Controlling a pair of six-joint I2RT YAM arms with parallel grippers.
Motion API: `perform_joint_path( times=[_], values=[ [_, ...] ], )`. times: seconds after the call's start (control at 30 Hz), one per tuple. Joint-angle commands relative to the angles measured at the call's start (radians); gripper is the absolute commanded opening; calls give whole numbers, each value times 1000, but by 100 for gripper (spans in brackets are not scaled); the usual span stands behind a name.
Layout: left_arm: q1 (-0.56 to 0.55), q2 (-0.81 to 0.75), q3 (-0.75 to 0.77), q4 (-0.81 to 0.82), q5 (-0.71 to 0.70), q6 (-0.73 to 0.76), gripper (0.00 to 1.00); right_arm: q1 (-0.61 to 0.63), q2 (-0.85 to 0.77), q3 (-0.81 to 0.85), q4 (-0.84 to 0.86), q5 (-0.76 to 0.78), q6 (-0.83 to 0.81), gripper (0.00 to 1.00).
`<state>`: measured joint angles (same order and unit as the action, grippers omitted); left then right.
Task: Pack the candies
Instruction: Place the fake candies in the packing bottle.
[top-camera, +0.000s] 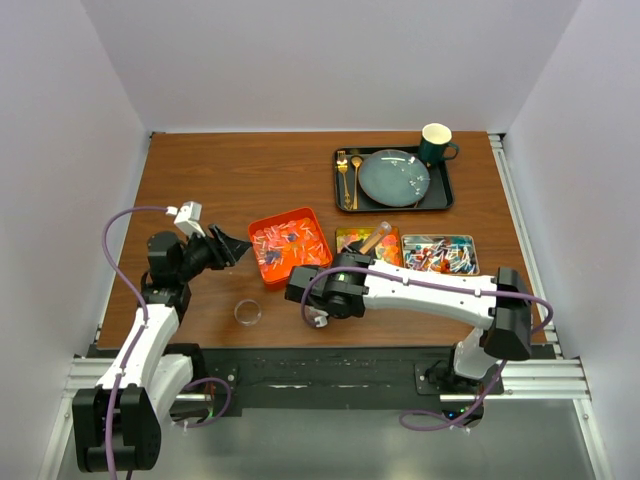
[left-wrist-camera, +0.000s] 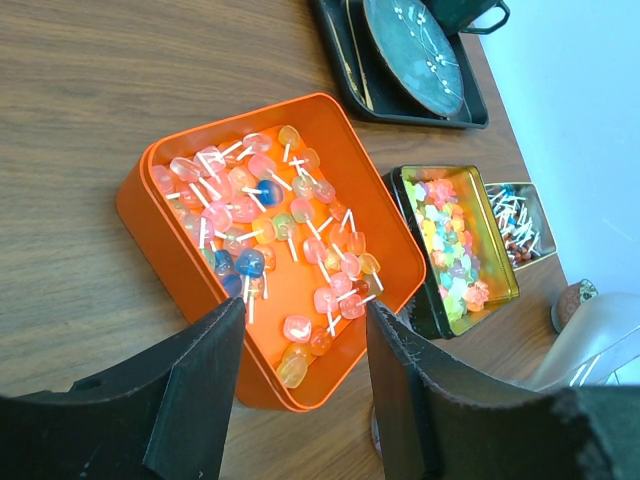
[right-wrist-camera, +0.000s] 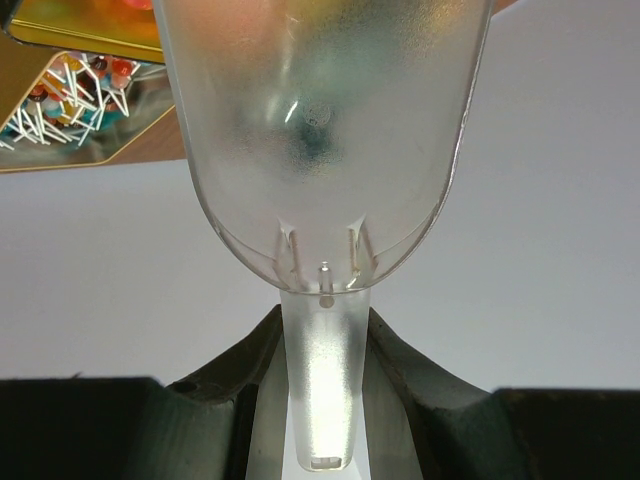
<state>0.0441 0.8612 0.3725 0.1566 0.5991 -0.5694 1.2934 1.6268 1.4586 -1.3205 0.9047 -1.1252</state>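
Note:
The candies lie in three containers. An orange tray (top-camera: 290, 245) (left-wrist-camera: 180, 260) holds pink, yellow and blue sweets on white sticks. A gold tin (top-camera: 368, 243) (left-wrist-camera: 500, 265) holds glossy gummy candies (left-wrist-camera: 450, 250). A second tin (top-camera: 440, 253) (left-wrist-camera: 540, 215) holds red-and-white stick candies. My left gripper (top-camera: 235, 245) (left-wrist-camera: 305, 345) stands open, just short of the orange tray's near corner, with nothing between its fingers (left-wrist-camera: 200, 390). My right gripper (top-camera: 352, 262) (right-wrist-camera: 322, 330) is shut on the handle of a clear plastic scoop (right-wrist-camera: 320, 130) (top-camera: 375, 237), which points over the gummy tin.
A small clear round jar (top-camera: 248, 313) sits on the table near the front, between the arms. At the back right a black tray (top-camera: 445, 195) carries a dark plate (top-camera: 393, 176), gold cutlery (top-camera: 349, 178) and a green mug (top-camera: 436, 144).

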Motion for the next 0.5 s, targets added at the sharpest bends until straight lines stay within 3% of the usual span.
perform_joint_path(
  times=[0.0, 0.07, 0.17, 0.27, 0.37, 0.47],
  values=[
    [7, -25, -1, 34, 19, -23, 56, -5, -24, 22, -273, 80, -58, 0],
    [8, -31, -4, 38, 34, -23, 55, -6, -21, 49, -272, 48, -53, 0],
    [8, -34, -23, 87, 103, -38, 45, -6, 4, 167, -272, -63, -13, 0],
    [4, -24, -34, 225, 260, -116, 0, -45, 59, 334, -270, -255, 105, 0],
    [-1, 28, 12, 346, 408, -184, 0, -149, 108, 419, -243, -404, 211, 0],
    [-1, 102, 84, 359, 502, -222, 0, -255, 130, 402, -159, -524, 240, 0]
  ],
)
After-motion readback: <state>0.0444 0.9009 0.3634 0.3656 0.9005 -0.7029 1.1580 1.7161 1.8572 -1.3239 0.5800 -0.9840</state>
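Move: The right hand holds the scoop by its handle, bowl low over the packing bottle, which stands about 8 cm to its left, 10 back and 17 below. The star candy tray lies about 4 cm right and 5 ahead, the orange tray 14 left and 5 ahead, both some 22 below. From the empty left hand the bottle is about 17 cm right, 14 back, 9 below; the orange tray 11 right, 4 ahead, 13 below. Right hand lifts scoop left and up 5 cm from bottle, rolling left-side-up; left hand shuts empty, swinging rightward. ##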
